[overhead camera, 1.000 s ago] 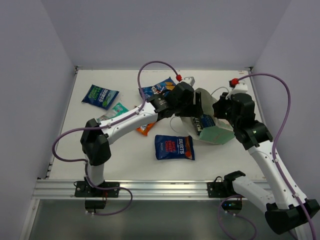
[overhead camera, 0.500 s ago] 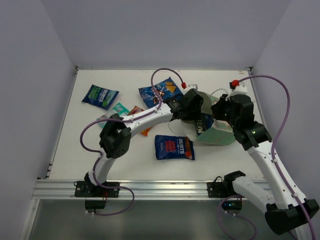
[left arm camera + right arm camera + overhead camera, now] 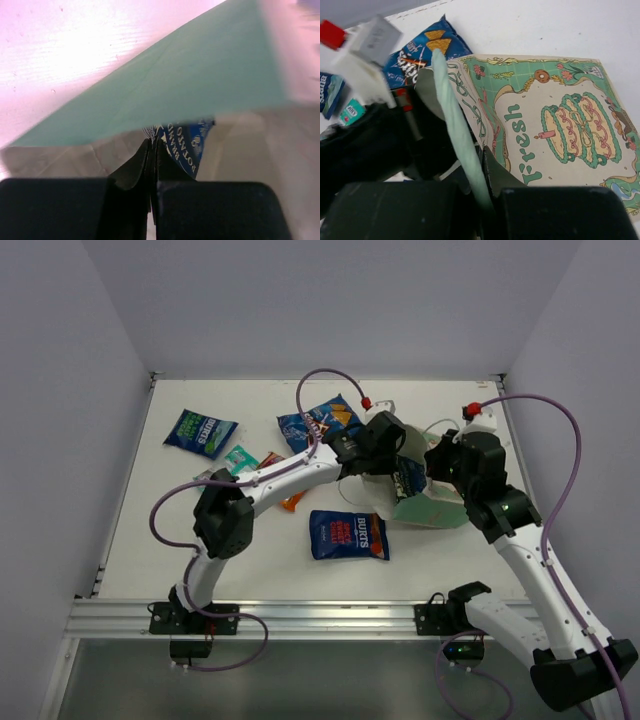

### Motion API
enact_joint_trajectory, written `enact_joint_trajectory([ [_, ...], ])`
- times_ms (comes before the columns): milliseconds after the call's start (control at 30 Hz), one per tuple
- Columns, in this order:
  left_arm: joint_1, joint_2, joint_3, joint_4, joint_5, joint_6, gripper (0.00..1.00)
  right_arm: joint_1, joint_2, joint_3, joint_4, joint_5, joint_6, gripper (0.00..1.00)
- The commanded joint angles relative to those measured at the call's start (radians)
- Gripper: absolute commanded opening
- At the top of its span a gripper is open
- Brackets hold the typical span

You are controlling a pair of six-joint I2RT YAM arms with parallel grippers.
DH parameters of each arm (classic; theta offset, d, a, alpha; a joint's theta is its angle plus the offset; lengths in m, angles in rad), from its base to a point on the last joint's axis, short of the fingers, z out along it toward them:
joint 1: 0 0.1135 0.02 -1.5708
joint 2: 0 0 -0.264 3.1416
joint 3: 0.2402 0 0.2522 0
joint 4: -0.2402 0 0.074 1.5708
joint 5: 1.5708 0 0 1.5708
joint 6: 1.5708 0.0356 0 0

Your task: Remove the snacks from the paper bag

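Note:
The mint-green paper bag (image 3: 432, 508) lies on its side at centre right, its printed panel (image 3: 560, 125) facing up. My right gripper (image 3: 487, 167) is shut on the bag's upper rim and holds the mouth open. My left gripper (image 3: 152, 144) reaches inside the bag, under its mint wall (image 3: 175, 85). It is shut on the crimped edge of a dark blue snack packet (image 3: 184, 144), which also shows in the bag's mouth (image 3: 408, 478). Out on the table lie a blue packet (image 3: 348, 535), a blue tortilla packet (image 3: 320, 422), a teal-blue one (image 3: 200, 432), a teal-white one (image 3: 238, 458) and an orange one (image 3: 287, 500).
The left forearm (image 3: 290, 475) stretches across the table's middle, over the orange packet. Purple cables loop above both arms. White walls close the table in on the left, back and right. The aluminium rail (image 3: 300, 615) with the arm bases runs along the near edge.
The left gripper has pushed deeper into the bag's mouth and gone from open to shut on the dark blue packet. The left elbow swung right. The right gripper kept its hold on the rim.

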Motion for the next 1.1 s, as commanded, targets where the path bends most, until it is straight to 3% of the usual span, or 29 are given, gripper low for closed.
enact_joint_trajectory([
  [0,-0.004,-0.19,0.03,0.032,-0.037,0.069,0.0,-0.006,0.007,-0.016,0.005,0.118,0.02,0.0],
  [300,0.062,-0.47,0.09,-0.048,-0.029,0.233,0.0,-0.033,0.026,-0.007,-0.027,0.209,0.017,0.0],
  [533,0.238,-0.676,0.082,-0.178,0.009,0.337,0.0,-0.053,0.027,0.044,-0.055,0.229,-0.002,0.0],
  [767,0.257,-0.794,-0.137,-0.273,0.023,0.377,0.0,-0.052,0.024,0.149,-0.086,0.163,-0.012,0.0],
  [1067,0.262,-0.952,-0.657,-0.248,0.09,0.291,0.0,-0.052,0.026,0.251,-0.09,0.043,-0.023,0.0],
])
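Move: My left hand, in the paper bag's mouth, already grips the last snack, a blue packet; its goal is the orange packet on the table, about 23 cm left, 2 cm back and 13 cm below. Of my left hand, the Burts packet lies roughly 10 cm left and 14 cm back, the Doritos 16 cm left and 13 cm ahead. My right hand holds the paper bag's handle; the orange packet lies some 29 cm to its left, about level forward and 25 cm below. I hoist the pinched blue packet up out of the paper bag, over 30 cm in one quick arc, swinging left about 25 cm with the fingers tipping up some 30 degrees, then sink fast by 20 cm towards the orange packet, easing back a little and levelling the wrist again. My right hand keeps its handle, pulls about 5 cm right, turning slightly clockwise, then rises some 7 cm. ##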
